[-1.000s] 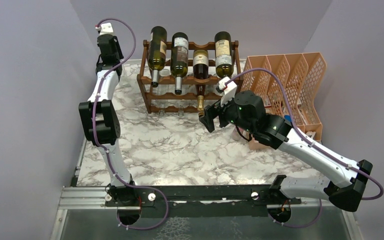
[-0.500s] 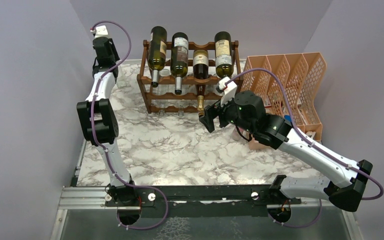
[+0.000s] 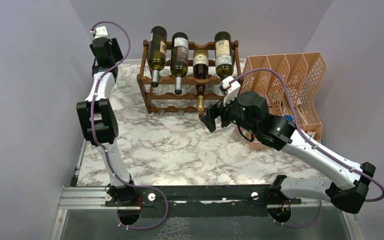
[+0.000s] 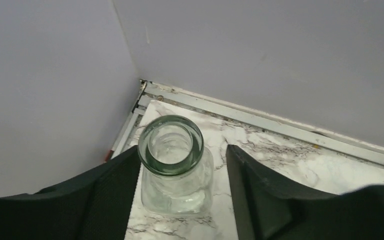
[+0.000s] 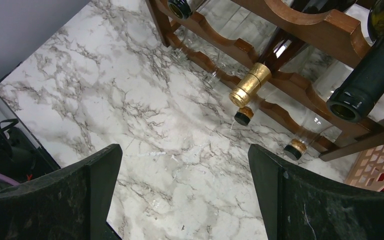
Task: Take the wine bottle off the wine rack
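Note:
The dark brown wine rack stands at the back of the marble table. Several wine bottles lie in it, necks toward me, among them a gold-foil-capped bottle and a dark green one. My right gripper hovers open over the marble just in front of the gold-capped neck, holding nothing. In the far left corner, my left gripper straddles the neck of a clear glass bottle standing upright on the table. Its jaws are parted, with a gap at the right finger.
An orange mesh file organizer sits right of the rack, beside my right arm. Grey walls close in on the left, back and right. Clear bottles with dark caps lie in the rack's lower tier.
My left jaws have parted from the clear bottle's neck, and that wrist drew slightly toward the left wall. My right arm shifted a little; its gripper stays open.

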Robot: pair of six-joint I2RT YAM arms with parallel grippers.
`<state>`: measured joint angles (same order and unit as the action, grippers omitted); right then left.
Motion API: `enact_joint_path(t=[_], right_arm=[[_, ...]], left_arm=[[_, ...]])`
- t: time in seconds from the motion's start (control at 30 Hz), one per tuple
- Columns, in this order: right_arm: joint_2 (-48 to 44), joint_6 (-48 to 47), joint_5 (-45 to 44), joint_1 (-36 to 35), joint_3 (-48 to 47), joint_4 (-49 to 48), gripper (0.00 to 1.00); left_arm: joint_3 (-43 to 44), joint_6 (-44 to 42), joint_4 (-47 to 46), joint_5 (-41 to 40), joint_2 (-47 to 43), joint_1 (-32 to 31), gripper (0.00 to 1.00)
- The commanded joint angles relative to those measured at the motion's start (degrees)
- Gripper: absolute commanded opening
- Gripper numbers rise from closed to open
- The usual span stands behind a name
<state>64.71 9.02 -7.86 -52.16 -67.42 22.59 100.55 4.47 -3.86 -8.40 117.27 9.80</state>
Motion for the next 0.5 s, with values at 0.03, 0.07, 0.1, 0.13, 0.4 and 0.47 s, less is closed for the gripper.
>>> enact_joint_path(t=[0.03,0.07,0.1,0.13,0.4,0.47], right_arm=[[-1.1,0.74,0.81,-0.09,0.62,-1.26,1.0],[-1.15,0.74,0.97,-0.13,0.62,-1.12,1.0],[-1.24,0.74,1.0,-0.06,0.62,-0.93,1.0],[-1.36,0.78,0.87,-0.05,0.66,-0.79,1.0],[-3.08,0.67,1.58,-0.05,4.54,-2.62,1.0],[-3.01,1.52,3.76,-0.09,5.97,-4.01,1.0]], left_arm=[[1.81,0.29,3.43,2.47,-2.31,0.28,0.82],[2.5,0.51,4.59,2.0,-2.5,0.27,0.88],[2.95,0.76,5.84,1.46,-2.83,0.23,0.92],[3.02,0.92,6.76,0.89,-3.33,0.28,0.93],[-6.76,8.14,14.55,-1.87,-17.57,0.29,0.99],[-13.21,11.09,14.65,-0.53,-24.26,0.3,0.99]])
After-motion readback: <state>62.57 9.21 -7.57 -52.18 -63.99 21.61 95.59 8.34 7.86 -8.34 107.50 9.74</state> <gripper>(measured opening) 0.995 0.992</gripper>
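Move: The clear bottle stands upright on the table between the left hand's half-open fingers, its middle level with them and some 6 cm below. From that hand the nearest dark bottle on the wine rack lies about 25 cm to the right, 2 cm back and at similar height; the rack's middle is about 38 cm right, 8 cm back and 8 cm lower. From the right hand the clear bottle is some 35 cm ahead, 50 cm left and 12 cm below. Sinking slightly at first, about 1.5 cm, while its already parting fingers spread fully wide around the clear bottle, the left hand then backs off towards its base, quickening, by about 5 cm, and climbs a little. Its wrist tips about 5 degrees further down as the fingers come clear of the glass. ##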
